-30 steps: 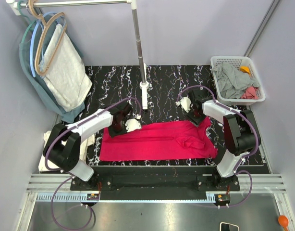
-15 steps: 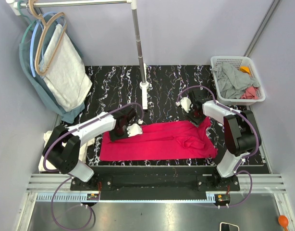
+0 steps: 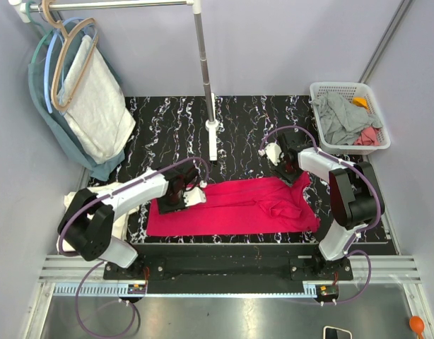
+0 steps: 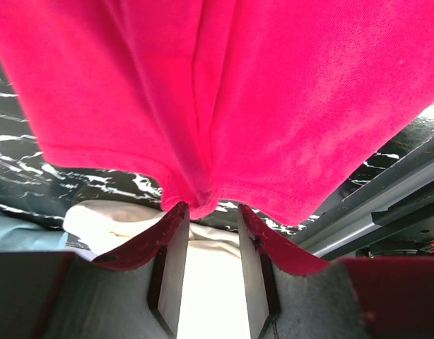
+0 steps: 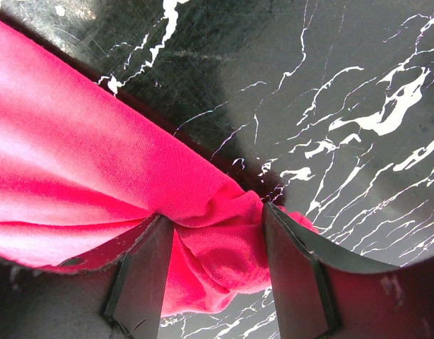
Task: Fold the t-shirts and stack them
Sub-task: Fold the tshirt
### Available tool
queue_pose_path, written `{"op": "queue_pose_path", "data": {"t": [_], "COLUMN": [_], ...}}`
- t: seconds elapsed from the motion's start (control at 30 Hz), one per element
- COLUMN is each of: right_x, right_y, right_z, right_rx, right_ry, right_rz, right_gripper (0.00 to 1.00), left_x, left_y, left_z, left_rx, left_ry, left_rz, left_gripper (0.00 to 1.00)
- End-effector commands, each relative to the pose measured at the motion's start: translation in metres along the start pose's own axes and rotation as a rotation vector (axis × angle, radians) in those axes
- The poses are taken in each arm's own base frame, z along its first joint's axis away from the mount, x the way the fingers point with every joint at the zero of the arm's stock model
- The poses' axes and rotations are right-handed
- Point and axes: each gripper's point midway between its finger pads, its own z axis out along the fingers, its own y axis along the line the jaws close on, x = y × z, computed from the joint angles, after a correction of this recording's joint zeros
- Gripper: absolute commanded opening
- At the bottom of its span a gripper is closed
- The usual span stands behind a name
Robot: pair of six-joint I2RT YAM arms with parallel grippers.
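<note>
A crimson red t-shirt lies folded into a long band across the front of the table. My left gripper is over its far left corner. In the left wrist view the left gripper is open, and a small pinch of the red hem rests loose at the fingertips. My right gripper is at the shirt's far right corner. There the right gripper is closed, with bunched red cloth held between its fingers. A cream-white cloth shows beyond the red hem.
A white basket at the back right holds a grey shirt and a pink one. A rack pole stands at the back middle. Hangers at the back left carry a speckled cloth and a teal garment.
My left gripper has come nearer along the shirt's left end and its jaws have gone from shut to open, letting the hem go. The right arm has not moved.
</note>
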Motion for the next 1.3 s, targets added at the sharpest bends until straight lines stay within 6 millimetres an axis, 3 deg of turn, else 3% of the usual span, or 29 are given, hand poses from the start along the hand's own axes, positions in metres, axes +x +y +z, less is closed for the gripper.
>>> {"op": "queue_pose_path", "data": {"t": [0.0,0.27,0.33,0.4,0.67,0.77,0.87,0.9,1.27], "right_x": [0.026,0.024,0.023,0.020,0.002,-0.006,-0.009,-0.007,-0.009], "right_y": [0.009,0.002,0.001,-0.001,-0.011,-0.010,-0.003,0.001,0.045], "right_z": [0.015,0.006,0.001,-0.004,-0.048,-0.066,-0.077,-0.079,-0.093], "right_rx": [-0.019,0.016,0.021,0.026,0.067,0.059,0.031,0.018,-0.074], "right_ry": [0.076,0.062,0.054,0.039,-0.092,-0.148,-0.178,-0.176,-0.260], "right_rz": [-0.009,0.010,0.019,0.029,0.079,0.097,0.109,0.106,0.064], "right_gripper": [0.60,0.64,0.74,0.76,1.00,1.00,1.00,1.00,1.00], "left_x": [-0.018,-0.035,-0.042,-0.048,-0.079,-0.086,-0.091,-0.093,-0.094], "left_y": [0.016,0.027,0.032,0.034,0.055,0.060,0.062,0.063,0.065], "left_z": [-0.025,-0.042,-0.041,-0.040,-0.045,-0.044,-0.038,-0.037,-0.005], "left_rx": [-0.070,-0.094,-0.110,-0.110,-0.187,-0.203,-0.198,-0.198,-0.168], "left_ry": [-0.098,-0.181,-0.203,-0.219,-0.343,-0.361,-0.360,-0.364,-0.321], "left_rz": [-0.020,-0.009,-0.005,0.000,-0.002,-0.004,-0.006,-0.005,-0.012], "left_gripper": [0.39,0.47,0.51,0.53,0.69,0.80,0.89,0.99,0.99]}}
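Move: The far edge of the t-shirt's left half lies about 7 cm ahead of the left hand, 6 cm to its right and 3 cm below; the shirt's left end is some 7 cm to this hand's left and 2 cm back. The right fingers stand on the shirt's far right corner, with cloth between them, about 1 cm below the hand point. From there the crumpled fold lies roughly 10 cm back and 4 cm left, the basket some 20 cm ahead and 19 cm right. Forward and to the right goes the left hand, about 10 cm in all, rising a little and sinking again over the t-shirt's far edge, its fingertips tilting some 20 degrees forward and right while the part-open fingers spread wide. The right hand opens fully, lets go of the far right corner, lifts about 7 cm and draws back some 5 cm and slightly left. ##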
